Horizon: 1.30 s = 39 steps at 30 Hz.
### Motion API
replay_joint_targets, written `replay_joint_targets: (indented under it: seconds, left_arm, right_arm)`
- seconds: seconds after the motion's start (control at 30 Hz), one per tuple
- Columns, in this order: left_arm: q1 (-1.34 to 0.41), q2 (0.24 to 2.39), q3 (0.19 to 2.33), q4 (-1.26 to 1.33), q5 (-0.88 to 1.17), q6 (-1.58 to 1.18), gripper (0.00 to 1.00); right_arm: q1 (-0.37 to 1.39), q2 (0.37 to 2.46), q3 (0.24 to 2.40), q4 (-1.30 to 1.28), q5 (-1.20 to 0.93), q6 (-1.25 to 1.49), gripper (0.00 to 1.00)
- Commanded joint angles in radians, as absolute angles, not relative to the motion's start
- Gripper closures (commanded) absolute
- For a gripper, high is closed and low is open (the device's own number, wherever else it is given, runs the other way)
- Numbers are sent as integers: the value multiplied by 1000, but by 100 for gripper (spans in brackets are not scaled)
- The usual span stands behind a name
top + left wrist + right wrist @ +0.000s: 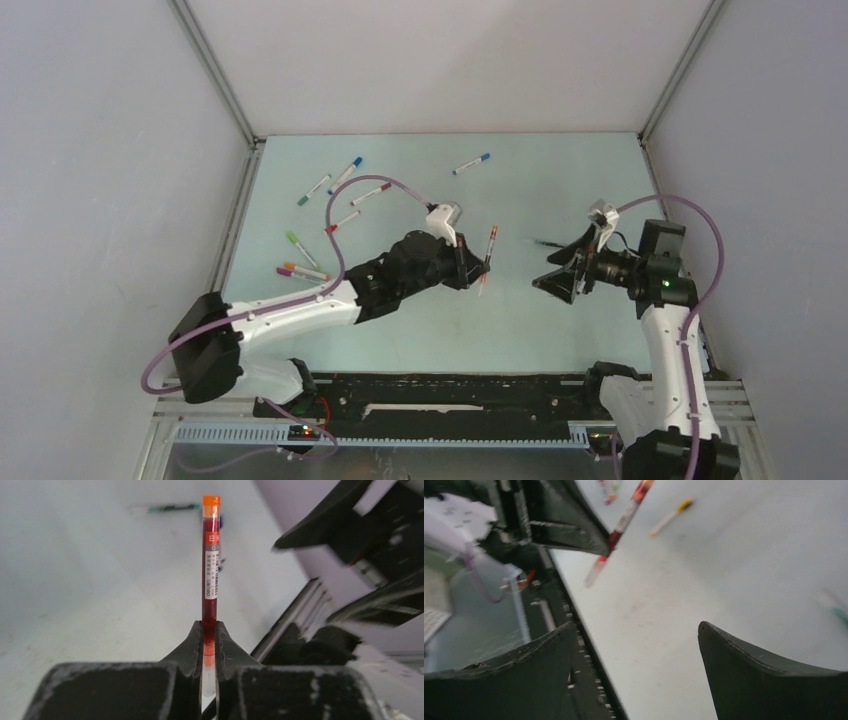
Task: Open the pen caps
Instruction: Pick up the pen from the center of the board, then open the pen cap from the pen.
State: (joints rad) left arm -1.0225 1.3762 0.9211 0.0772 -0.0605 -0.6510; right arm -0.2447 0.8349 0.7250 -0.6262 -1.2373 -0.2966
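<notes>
My left gripper (484, 266) (209, 632) is shut on a red pen (490, 248) (210, 575), held upright off the table, with its orange end (211, 500) pointing away from the wrist. A pale translucent end sticks out below the jaws. That pen also shows in the right wrist view (623, 519). My right gripper (538, 264) (635, 626) stands open and empty, a short way right of the pen and facing it. Several capped pens lie on the table at the back left, among them pen caps in blue (357, 161), green (291, 237) and magenta (283, 271).
Another pen with a blue cap (485, 157) lies at the back centre. Grey walls (120, 150) close in the pale green table (540, 330) on three sides. A black rail (450, 392) runs along the near edge between the arm bases.
</notes>
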Motion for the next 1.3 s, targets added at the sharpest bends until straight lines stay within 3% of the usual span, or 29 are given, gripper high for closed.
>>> replay_joint_targets:
  seconds: [0.0,0.17,0.27,0.6,1.27]
  left_arm:
    - [-1020,1282,838,383,-84,-798,100]
    - [-1024,1246,803,545,-125,-871,100]
    - [-1035,1241,804,580,-159,-885,100]
    - [-1079,1254,821,624,-207,-888,100]
    - [-1135,1328,871,668,-252,-876,100]
  right_arm:
    - [-83,869,810,-563,-1335,-89,8]
    - [11,946,830,-305,-1369,331,13]
    - [49,965,834,-211,-1371,450,14]
    - [60,954,789,-70,-1364,577,17]
    - [138,994,755,89,-1376,701,46]
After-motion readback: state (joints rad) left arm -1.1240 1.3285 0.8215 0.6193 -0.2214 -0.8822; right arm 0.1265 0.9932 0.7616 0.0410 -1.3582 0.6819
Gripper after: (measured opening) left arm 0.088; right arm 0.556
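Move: The cap end of the red pen, held up in the left fingers, is some 13 cm to the right hand's left, about 1 cm back and 3 cm lower. From the left hand, the open right gripper is about 13 cm to the right, 2 cm back and level. Some 20 cm below the right hand, the green pen lies about 19 cm ahead and 8 cm right, the blue markers about 7 cm ahead and 15 cm right. Keeping its pinch on the red pen, the left hand climbs about 12 cm, slows and sinks slightly, drifting right as its fingers tilt up some 30 degrees to about level. The right hand goes about 9 cm left and 7 cm up to the pen's clear cap, turning counter-clockwise and rolling, then its wide-open fingers narrow to roughly half around the cap without closing on it. ##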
